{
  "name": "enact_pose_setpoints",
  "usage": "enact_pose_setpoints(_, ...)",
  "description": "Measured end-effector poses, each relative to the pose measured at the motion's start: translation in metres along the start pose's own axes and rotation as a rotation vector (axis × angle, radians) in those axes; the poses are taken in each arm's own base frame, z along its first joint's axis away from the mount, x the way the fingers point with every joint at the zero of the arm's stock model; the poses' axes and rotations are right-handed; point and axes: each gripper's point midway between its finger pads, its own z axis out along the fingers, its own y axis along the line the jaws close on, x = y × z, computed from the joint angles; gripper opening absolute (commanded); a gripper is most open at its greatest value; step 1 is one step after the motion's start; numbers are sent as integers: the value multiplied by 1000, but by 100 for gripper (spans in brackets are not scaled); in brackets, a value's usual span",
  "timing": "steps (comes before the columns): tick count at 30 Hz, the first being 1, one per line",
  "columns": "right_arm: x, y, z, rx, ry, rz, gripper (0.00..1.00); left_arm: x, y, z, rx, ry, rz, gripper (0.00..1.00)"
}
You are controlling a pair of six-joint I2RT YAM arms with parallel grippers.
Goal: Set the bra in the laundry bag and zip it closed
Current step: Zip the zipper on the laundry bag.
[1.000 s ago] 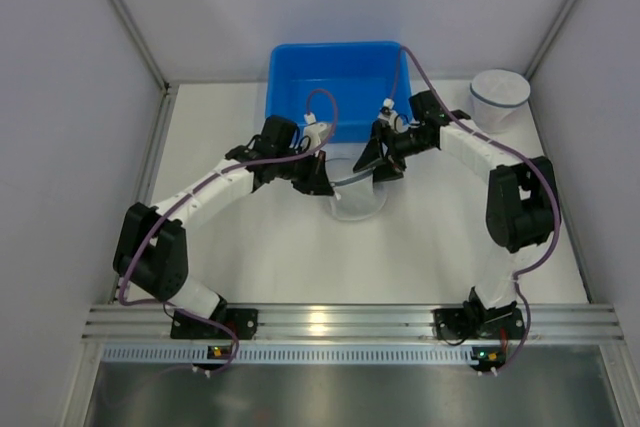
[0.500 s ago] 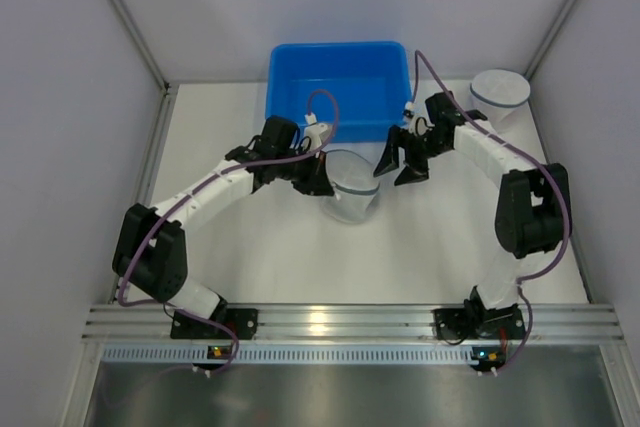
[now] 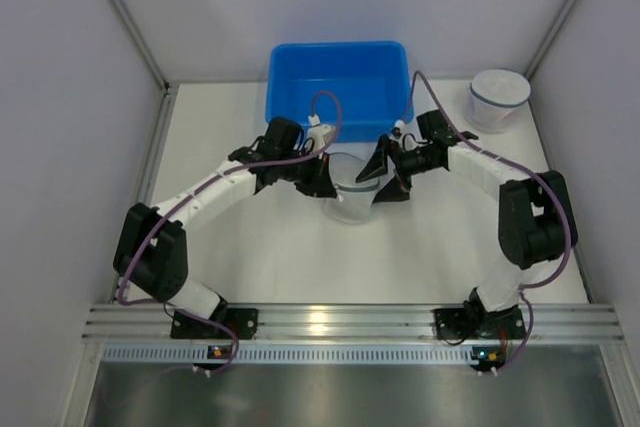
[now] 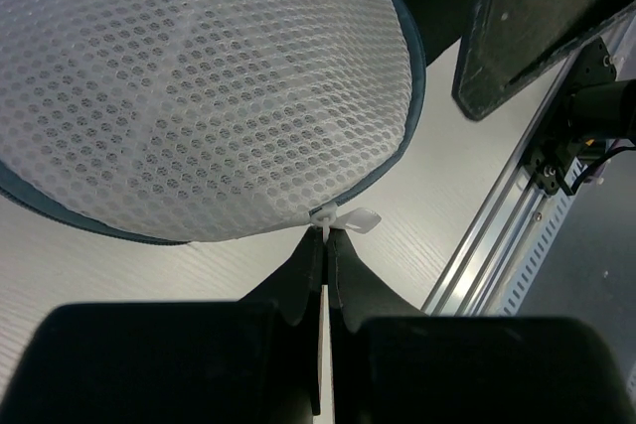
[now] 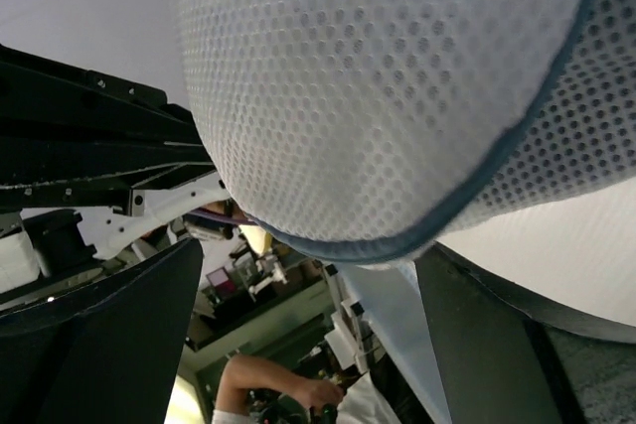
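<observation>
The laundry bag is a round white mesh pouch with a blue-grey rim, lying on the table in front of the blue bin. My left gripper is at its left edge, shut on the bag's small white zip pull; the mesh dome fills the left wrist view above the fingertips. At the bag's right edge, my right gripper stands open. In the right wrist view the bag's rim sits between its wide-apart fingers, not pinched. The bra is hidden from every view.
A blue plastic bin stands just behind the bag. A second white mesh container sits at the back right. Grey walls close in the table on three sides, and an aluminium rail runs along the near edge.
My right gripper drew back to the right of the bag, then returned to its right edge with jaws opening wider. The left gripper stayed shut on the zip pull.
</observation>
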Motion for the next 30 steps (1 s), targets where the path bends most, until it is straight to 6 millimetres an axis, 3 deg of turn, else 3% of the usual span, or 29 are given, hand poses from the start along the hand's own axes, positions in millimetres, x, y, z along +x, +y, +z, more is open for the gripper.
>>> enact_pose_setpoints(4, -1, 12, 15, -14, 34, -6, 88, 0, -5, 4, 10, 9, 6, 0)
enact_pose_setpoints(7, -11, 22, 23, -16, 30, -39, 78, -1, -6, 8, 15, 13, 9, 0)
enact_pose_setpoints(10, -21, 24, 26, 0, 8, -68, 58, -1, -7, 8, 17, 17, 9, 0)
enact_pose_setpoints(13, -32, 21, 29, 25, -16, -90, 29, -1, -8, 8, 24, 18, 9, 0)
enact_pose_setpoints(14, -35, 19, 30, 33, -20, -94, 13, 0, -8, 8, 25, 18, 9, 0)
enact_pose_setpoints(16, -40, 16, 31, 43, -25, -98, 0, 1, -9, 9, 26, 21, 8, 0)
enact_pose_setpoints(23, -44, 11, 28, 54, -10, -131, 0, 10, 7, 8, 9, 8, -53, 0)
enact_pose_setpoints(27, -44, 8, 27, 44, 5, -143, 0, -3, 27, -4, 10, -55, -115, 0)
enact_pose_setpoints(30, -43, 9, 28, 28, 14, -155, 0, -6, 28, -8, 27, -66, -134, 0)
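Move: The open right gripper has the laundry bag's middle about 4 cm to its left, level with it fore and aft and roughly 4 cm lower; the zipper's middle lies some 2 cm to its left at about its own height. The blue bin is 21 cm ahead, 7 cm left and about 9 cm below. From the left gripper, already shut on the white tab at the zipper's end, the bag's middle is 5 cm right, 1 cm ahead and 4 cm lower. Bring the right gripper forward and left over the bag, about 5 cm in all, sinking slightly at the end, and close its wide-open fingers to pinch the mesh beside the zipper. Keep the left fingers shut on the tab, ease that hand about 1 cm to the right, dip slightly, then draw it some 4 cm left and forward while the right stays nearly in place and holds. ##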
